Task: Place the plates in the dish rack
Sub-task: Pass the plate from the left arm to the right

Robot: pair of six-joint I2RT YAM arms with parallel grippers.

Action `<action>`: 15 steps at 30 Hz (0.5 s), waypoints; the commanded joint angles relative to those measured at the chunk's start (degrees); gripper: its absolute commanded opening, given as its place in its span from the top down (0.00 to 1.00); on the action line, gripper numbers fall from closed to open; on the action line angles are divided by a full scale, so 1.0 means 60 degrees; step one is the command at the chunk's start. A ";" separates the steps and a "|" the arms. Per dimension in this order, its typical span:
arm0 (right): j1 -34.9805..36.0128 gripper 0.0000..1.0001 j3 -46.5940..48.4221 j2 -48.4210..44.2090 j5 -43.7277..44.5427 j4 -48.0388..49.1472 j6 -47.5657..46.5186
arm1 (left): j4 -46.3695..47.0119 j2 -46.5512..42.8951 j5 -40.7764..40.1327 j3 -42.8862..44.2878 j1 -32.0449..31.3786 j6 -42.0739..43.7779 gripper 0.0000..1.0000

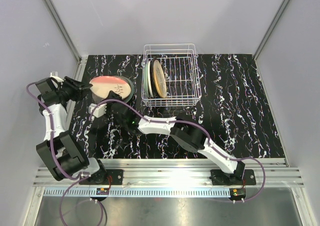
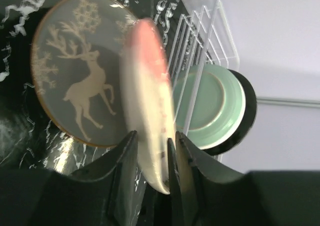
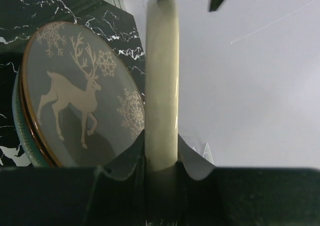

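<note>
A pink plate is raised on a tilt above a stack at the table's left. My right gripper is shut on its near rim, and in the right wrist view both jaws press the cream edge. My left gripper stands open round the left rim, its fingers spread wider than the plate. Under it lies a dark plate with a deer motif. The white wire dish rack holds a pale green plate and a cream, brown-rimmed plate upright at its left end.
The rack stands against the back wall, to the right of the stack. A metal post and side wall lie close behind my left arm. The right arm's links stretch across the table's front middle.
</note>
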 commanded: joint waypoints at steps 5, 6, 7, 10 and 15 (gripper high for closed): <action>0.0233 1.00 -0.0282 -0.1048 -0.0088 0.1688 0.0073 | 0.0919 -0.0325 0.0937 0.0129 0.0032 -0.0028 0.53; 0.0247 1.00 -0.0326 -0.1121 -0.0088 0.1688 0.0131 | 0.0919 -0.0340 0.0923 0.0158 0.0032 0.0030 0.48; 0.0247 1.00 -0.0341 -0.1151 -0.0059 0.1688 0.0132 | 0.0919 -0.0369 0.0923 0.0159 0.0032 0.0045 0.40; 0.0277 1.00 -0.0487 -0.1283 -0.0103 0.1776 0.0117 | 0.0933 -0.0442 0.0850 0.0159 0.0032 0.0118 0.13; 0.0277 1.00 -0.0736 -0.1663 -0.0191 0.1806 0.0584 | 0.1051 -0.0457 0.0952 0.0159 0.0047 0.0118 0.01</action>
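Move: The plate, already pinched by the right hand, has its middle about 6 cm ahead of that hand and 5 cm to its left. The left hand is at the far edge, with the middle some 8 cm to its right and 2 cm below. The free slots of the dish rack lie roughly 26 cm right and 12 cm ahead of the right hand, and about 10 cm lower. The plate stack sits 8 cm ahead, 5 cm left and 15 cm below. Down about 2 cm and then back nearly as far goes the right hand, its pinch on the plate's near edge kept throughout and its wrist hardly turning. The left fingers, already partly open at the plate's far edge, spread fully while that hand lifts about 1.5 cm clear and tips up some 5 degrees. ##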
